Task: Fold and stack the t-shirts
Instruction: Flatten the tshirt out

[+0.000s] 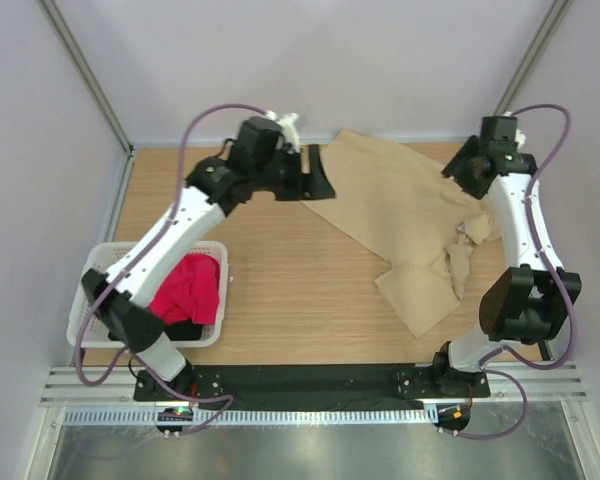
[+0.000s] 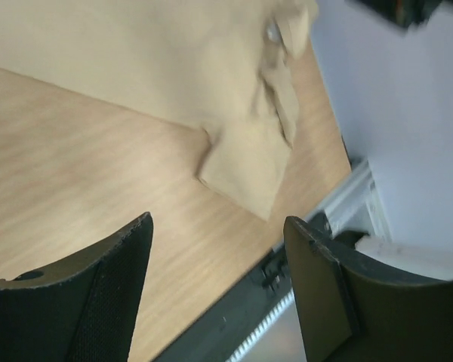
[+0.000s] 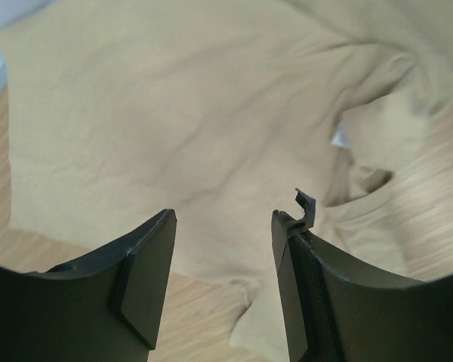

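Observation:
The tan t-shirt [image 1: 410, 215] lies spread and rumpled on the right back part of the table, its white neck label [image 3: 338, 138] showing among the folds. My left gripper [image 1: 318, 174] hovers open at the shirt's back left edge. In the left wrist view that gripper [image 2: 219, 221] holds nothing, and the tan t-shirt [image 2: 174, 60] lies beyond its fingers. My right gripper [image 1: 460, 166] is open above the shirt's right side. In the right wrist view it [image 3: 223, 217] is empty, with the tan t-shirt [image 3: 196, 113] below. A red-pink t-shirt [image 1: 188, 288] and a black t-shirt [image 1: 185, 328] sit in the basket.
A white slotted basket [image 1: 92, 262] stands at the left front of the table. White walls close in the back and the sides. A black rail [image 1: 310, 380] runs along the near edge by the arm bases.

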Robot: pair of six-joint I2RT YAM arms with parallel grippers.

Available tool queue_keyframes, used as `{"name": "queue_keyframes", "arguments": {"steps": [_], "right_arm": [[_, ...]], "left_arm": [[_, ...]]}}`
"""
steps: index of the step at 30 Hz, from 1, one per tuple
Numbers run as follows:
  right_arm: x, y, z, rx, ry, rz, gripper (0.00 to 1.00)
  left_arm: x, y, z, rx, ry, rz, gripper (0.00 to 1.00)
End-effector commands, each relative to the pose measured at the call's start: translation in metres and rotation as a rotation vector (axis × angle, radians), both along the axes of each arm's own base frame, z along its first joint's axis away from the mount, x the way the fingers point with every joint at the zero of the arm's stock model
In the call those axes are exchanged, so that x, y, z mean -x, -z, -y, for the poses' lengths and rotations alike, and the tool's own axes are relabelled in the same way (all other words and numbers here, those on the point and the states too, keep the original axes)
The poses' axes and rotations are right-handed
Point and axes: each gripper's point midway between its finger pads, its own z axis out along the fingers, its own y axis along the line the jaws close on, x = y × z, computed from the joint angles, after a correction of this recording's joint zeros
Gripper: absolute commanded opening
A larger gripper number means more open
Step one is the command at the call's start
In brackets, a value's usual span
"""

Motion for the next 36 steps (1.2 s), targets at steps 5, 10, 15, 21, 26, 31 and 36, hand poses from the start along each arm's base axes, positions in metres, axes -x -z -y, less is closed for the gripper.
{"name": "queue_keyframes", "arguments": {"steps": [5, 10, 15, 21, 26, 31, 36], "right_arm": [[0.021, 0.027, -0.159, -0.086, -0.439, -0.045, 0.6], [-0.005, 0.065, -0.206, -0.061, -0.422, -0.041, 0.6], [-0.052, 0.093, -0.232, 0.055, -0.339, -0.063, 0.61], [-0.116, 0.126, -0.261, 0.138, -0.245, -0.089, 0.62], [-0.134, 0.16, -0.293, 0.218, -0.31, -0.096, 0.61], [-0.129, 0.173, -0.301, 0.246, -0.37, -0.142, 0.59], [-0.096, 0.198, -0.329, 0.244, -0.598, -0.244, 0.59]], "left_arm": [[-0.062, 0.019, -0.098, -0.065, -0.241, 0.013, 0.66], [-0.068, 0.02, -0.122, -0.136, -0.245, 0.079, 0.66], [-0.053, 0.048, -0.142, -0.187, -0.223, -0.011, 0.68], [-0.041, 0.07, -0.162, -0.207, -0.192, -0.013, 0.7], [-0.037, 0.066, -0.172, -0.215, -0.195, 0.022, 0.7], [-0.036, 0.066, -0.174, -0.225, -0.183, 0.036, 0.69], [-0.038, 0.07, -0.172, -0.224, -0.189, 0.016, 0.69]]}}
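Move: Over the shirt's right side, the open right hand has the left end of the t-shirt some 32 cm to its left, 11 cm ahead and 22 cm below. The crumpled sleeve lies almost under this hand, about 2 cm back and level sideways; the near sleeve is roughly 21 cm back and 12 cm left, both at table height. From the left hand, the shirt's left end is about 23 cm ahead, 6 cm left and 31 cm below. Sweeping about 32 cm left across the t-shirt, the right hand sinks some 20 cm and, after a slight draw back, reaches forward before easing back a little, turning counter-clockwise. It arrives low over the shirt's left end, fingers still open; contact can't be made out. The left hand clears out leftward and down over bare table towards the bin, also open. ##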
